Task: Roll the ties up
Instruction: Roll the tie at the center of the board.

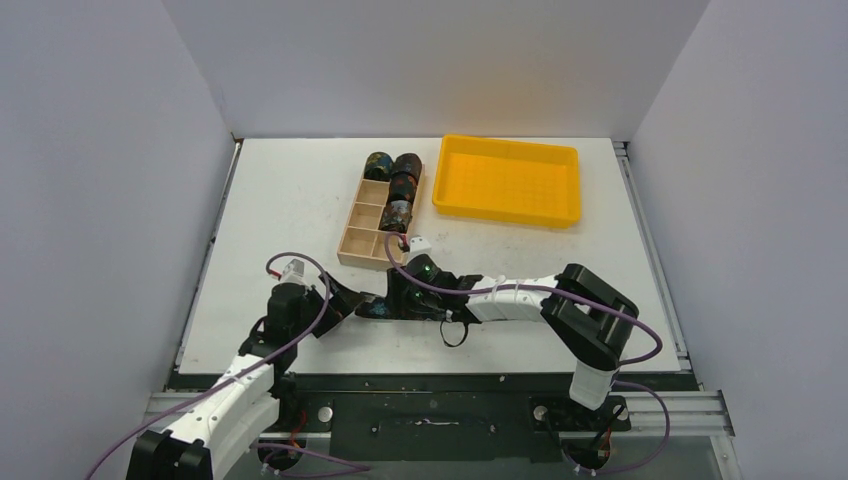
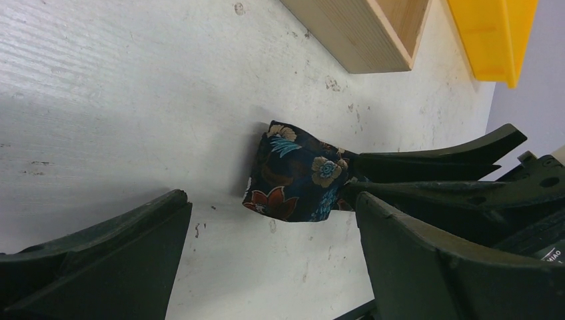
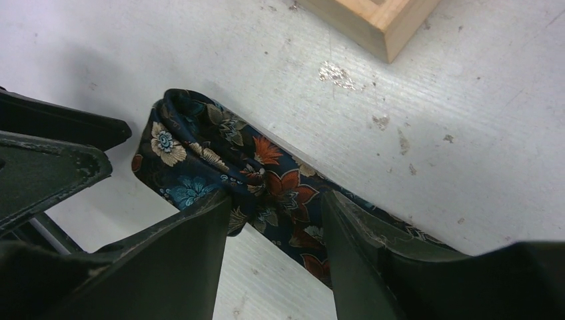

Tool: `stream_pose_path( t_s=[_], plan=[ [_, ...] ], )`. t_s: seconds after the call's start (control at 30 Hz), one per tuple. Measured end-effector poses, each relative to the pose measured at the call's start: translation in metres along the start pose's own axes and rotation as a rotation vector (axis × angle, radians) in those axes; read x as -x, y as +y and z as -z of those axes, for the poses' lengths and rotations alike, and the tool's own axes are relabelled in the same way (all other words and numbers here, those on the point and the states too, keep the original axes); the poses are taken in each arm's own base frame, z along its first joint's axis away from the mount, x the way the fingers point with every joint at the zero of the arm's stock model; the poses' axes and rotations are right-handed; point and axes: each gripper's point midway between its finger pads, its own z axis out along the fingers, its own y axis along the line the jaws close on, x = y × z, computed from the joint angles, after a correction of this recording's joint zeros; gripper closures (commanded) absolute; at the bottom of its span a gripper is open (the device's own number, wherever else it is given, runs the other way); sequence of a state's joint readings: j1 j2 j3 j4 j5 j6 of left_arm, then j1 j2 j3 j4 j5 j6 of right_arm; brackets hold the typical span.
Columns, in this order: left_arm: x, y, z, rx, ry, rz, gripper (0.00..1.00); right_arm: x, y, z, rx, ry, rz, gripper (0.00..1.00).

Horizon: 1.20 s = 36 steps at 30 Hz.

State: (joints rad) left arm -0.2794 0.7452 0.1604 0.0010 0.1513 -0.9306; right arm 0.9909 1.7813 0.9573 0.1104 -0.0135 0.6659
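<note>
One of the ties (image 1: 378, 307), dark with a floral print, lies on the white table near the front, its end folded into a small wad (image 2: 296, 175). From the wad (image 3: 200, 150) a flat strip runs back under my right arm. My right gripper (image 3: 276, 203) has its fingertips (image 2: 426, 159) on either side of the wad and the fabric bunches between them. My left gripper (image 2: 272, 203) stands wide open just left of the wad (image 1: 345, 300), with nothing between its fingers. Four rolled ties (image 1: 403, 172) sit in the wooden box (image 1: 358, 247).
The wooden compartment box stands behind the grippers, its near corner (image 3: 383, 30) close to the tie. A yellow plastic tray (image 1: 507, 180) lies at the back right. White walls close in the table on three sides.
</note>
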Motion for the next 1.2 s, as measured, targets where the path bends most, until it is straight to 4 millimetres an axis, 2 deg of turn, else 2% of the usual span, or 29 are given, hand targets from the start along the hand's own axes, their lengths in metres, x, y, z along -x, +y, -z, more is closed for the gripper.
stream_pose_path(
  t_s=[0.23,0.8,1.07,1.2],
  plan=[
    [-0.008,0.002,-0.004,-0.001,0.039,0.003,0.08,-0.01,-0.019,-0.001,-0.032,0.011,-0.012,0.48],
    [-0.019,-0.016,-0.019,-0.129,0.114,-0.014,0.27,-0.004,-0.027,-0.003,0.007,-0.029,-0.036,0.5],
    [-0.02,-0.026,-0.022,-0.2,0.119,-0.03,0.3,-0.003,-0.028,-0.003,0.038,-0.039,-0.044,0.51],
    [-0.021,-0.025,-0.023,-0.198,0.124,-0.029,0.29,-0.003,-0.029,-0.001,0.041,-0.046,-0.044,0.46]
  ],
)
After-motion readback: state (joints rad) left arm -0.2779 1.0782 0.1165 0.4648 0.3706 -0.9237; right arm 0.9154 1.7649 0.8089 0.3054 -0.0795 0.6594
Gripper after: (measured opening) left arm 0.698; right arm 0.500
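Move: The tie's rolled end lies about 2 cm ahead, 4 cm to the right and 3 cm below my left hand. From my right hand, the same roll is some 3 cm to the left, level with it front to back, and 2 cm below. The tie's flat tail runs off rightward, its middle roughly 7 cm right of and 1 cm nearer than my right hand; the wooden tray's middle is about 17 cm ahead and 2 cm left. I sink my half-open right fingers 1.5 cm at the near end of the roll and draw them about 2 cm to the right, then ease 1 cm forward, keeping their gap. My left hand meanwhile follows rightward some 4 cm towards the roll, swinging about 10 degrees clockwise and closing partway from wide open, to bring its fingertips up to the roll's left end. ##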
